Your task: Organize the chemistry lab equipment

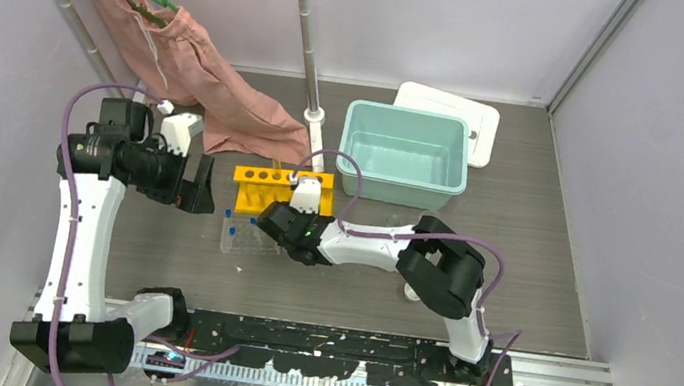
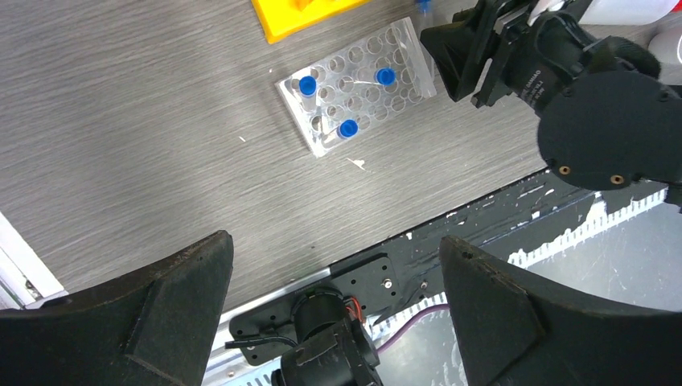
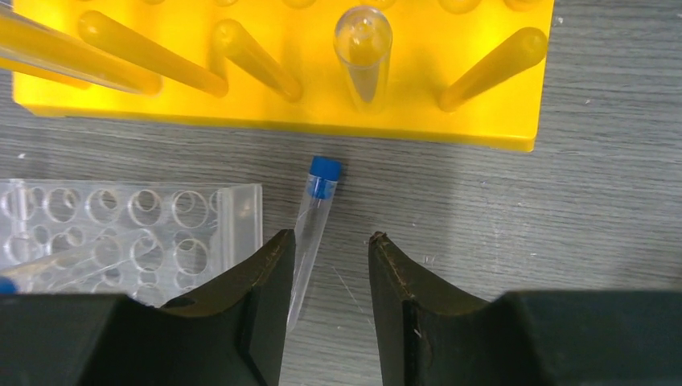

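Note:
A small clear blue-capped tube lies flat on the table in front of the yellow tube rack, just right of the clear well tray. My right gripper is low over it and closing. The tube's lower end is between the fingers, against the left one, with a gap to the right finger. One clear tube stands in the rack. Three blue-capped tubes sit in the well tray. My left gripper hangs wide open and empty, left of the tray.
A teal bin stands behind the rack, with a white lid beyond it. A pink cloth on a green hanger drapes from the back left. A metal pole rises beside the bin.

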Robot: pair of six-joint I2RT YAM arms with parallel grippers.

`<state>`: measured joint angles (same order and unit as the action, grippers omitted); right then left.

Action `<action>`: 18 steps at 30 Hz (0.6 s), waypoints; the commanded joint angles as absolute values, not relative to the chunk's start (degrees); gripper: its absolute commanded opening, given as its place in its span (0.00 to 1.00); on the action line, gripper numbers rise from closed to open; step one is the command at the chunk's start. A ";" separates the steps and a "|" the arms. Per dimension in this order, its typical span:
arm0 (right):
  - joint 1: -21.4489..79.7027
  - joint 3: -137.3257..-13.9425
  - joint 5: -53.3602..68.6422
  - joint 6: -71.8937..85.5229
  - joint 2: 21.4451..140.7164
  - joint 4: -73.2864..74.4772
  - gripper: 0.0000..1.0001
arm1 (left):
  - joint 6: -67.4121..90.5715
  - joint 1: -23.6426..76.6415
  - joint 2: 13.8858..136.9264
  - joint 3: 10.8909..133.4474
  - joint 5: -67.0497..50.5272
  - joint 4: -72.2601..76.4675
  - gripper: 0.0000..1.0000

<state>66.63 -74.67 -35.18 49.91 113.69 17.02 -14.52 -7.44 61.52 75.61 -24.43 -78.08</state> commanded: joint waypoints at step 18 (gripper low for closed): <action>67.33 -75.25 -39.70 51.46 111.64 18.10 0.10 | -15.86 -7.35 61.52 80.72 -26.88 -80.07 1.00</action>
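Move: The blue-capped tube lies on the table almost under the open right fingers: its middle about 1 cm back, 1 cm to the left and 2 cm below. The yellow rack's middle stands some 8 cm ahead and 2 cm to the left. The clear well plate lies about 8 cm to the left and 2 cm back. From the left hand, hanging high, the tube is roughly 5 cm ahead, 17 cm to the right and 21 cm down. The blue-capped tube is straddled and pinched just below its cap by the right fingers: the hand sinks a little over 1 cm, easing slightly left, then stays low while the fingers close from about half open until both tips meet the tube. Meanwhile the empty left hand rises about 1.5 cm, still wide open. ##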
